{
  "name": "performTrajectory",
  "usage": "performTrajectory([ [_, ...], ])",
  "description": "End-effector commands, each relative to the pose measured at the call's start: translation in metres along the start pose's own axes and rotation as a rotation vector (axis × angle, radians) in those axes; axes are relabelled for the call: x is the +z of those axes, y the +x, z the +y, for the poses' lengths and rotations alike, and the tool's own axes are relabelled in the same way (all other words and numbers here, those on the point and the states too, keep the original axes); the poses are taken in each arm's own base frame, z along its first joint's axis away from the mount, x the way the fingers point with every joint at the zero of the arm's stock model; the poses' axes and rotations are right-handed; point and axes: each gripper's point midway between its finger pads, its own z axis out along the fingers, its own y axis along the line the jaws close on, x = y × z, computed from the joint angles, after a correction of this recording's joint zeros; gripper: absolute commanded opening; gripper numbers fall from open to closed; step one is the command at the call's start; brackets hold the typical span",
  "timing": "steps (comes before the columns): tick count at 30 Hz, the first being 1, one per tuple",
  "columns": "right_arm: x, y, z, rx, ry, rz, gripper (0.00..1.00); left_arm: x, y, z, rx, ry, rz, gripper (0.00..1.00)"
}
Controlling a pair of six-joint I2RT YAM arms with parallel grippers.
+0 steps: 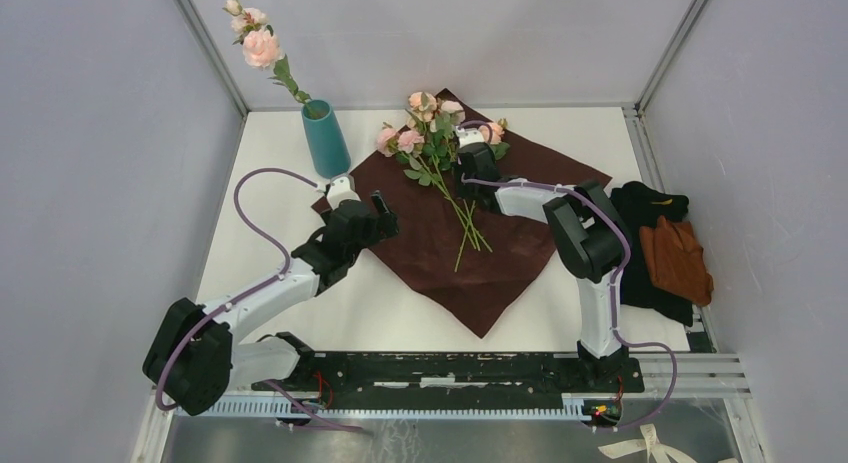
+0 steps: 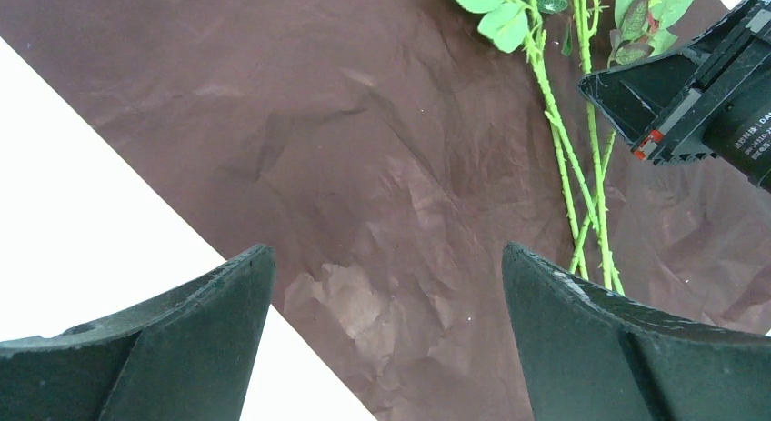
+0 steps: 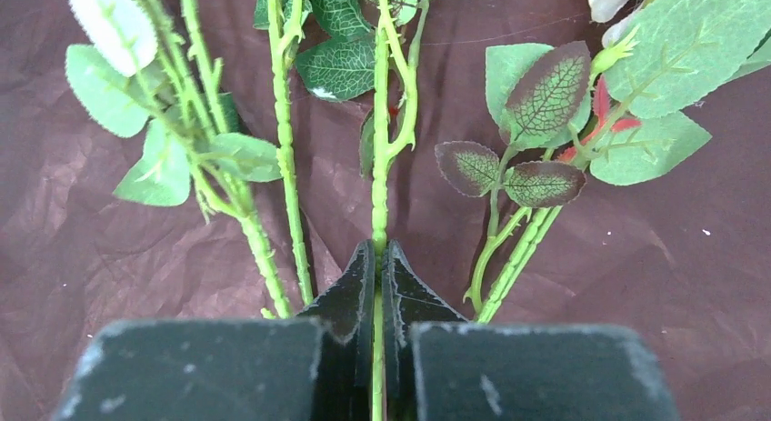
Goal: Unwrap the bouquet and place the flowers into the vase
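Observation:
The maroon wrapping paper [image 1: 480, 243] lies spread flat, with several pink flowers [image 1: 425, 133] on green stems [image 1: 465, 218] on it. A teal vase [image 1: 325, 138] at the back left holds one pink rose [image 1: 260, 48]. My right gripper [image 1: 468, 153] sits over the stems near the blooms. In the right wrist view that gripper [image 3: 379, 257] is shut on one green stem [image 3: 380, 185], with other stems [image 3: 286, 166] on either side. My left gripper [image 1: 385, 215] hangs open above the paper's left edge; its fingers [image 2: 182, 339] hold nothing, over bare paper [image 2: 382, 257].
A black-and-orange cloth pile [image 1: 665, 253] lies at the right of the table. Grey walls close in the left, back and right. The white table [image 1: 280, 193] shows left of the paper. The right arm's gripper body [image 2: 700, 94] appears in the left wrist view beside the stems [image 2: 582, 185].

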Motion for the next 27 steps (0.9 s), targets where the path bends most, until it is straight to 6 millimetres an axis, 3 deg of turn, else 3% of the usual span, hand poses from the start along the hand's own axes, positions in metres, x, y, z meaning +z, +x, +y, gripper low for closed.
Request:
performTrajectory([
  [1,-0.010,-0.028,0.013,0.009,-0.061,-0.069,0.00,0.002,-0.009,-0.009,-0.011,0.021,-0.037,0.99],
  [10,-0.067,-0.087,0.020,0.059,-0.130,-0.236,0.00,0.006,-0.004,-0.015,0.005,0.030,-0.020,0.99],
  [15,-0.105,-0.107,0.026,0.077,-0.196,-0.317,0.00,0.007,-0.003,-0.019,-0.003,0.056,-0.027,0.99],
  [22,-0.162,-0.113,0.039,0.080,-0.340,-0.427,0.00,-0.007,-0.027,-0.056,-0.098,0.261,-0.121,0.97],
  [27,-0.198,-0.096,0.056,0.057,-0.486,-0.461,0.00,-0.017,-0.059,-0.096,-0.095,0.423,-0.203,0.95],
])
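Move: The right hand has one flower's stem pinched near the table; the vase stands about 25 cm to its left, level ahead, its middle some 8 cm higher. Pink blooms of the flowers left lying are 12 cm left and 6 ahead, another rose 5 right and 7 ahead. From the left hand, the held flower is some 18 cm right, 16 ahead and 8 lower. Right hand, still pinching the stem, lifts about 16 cm and draws back 8, while left hand edges right. ##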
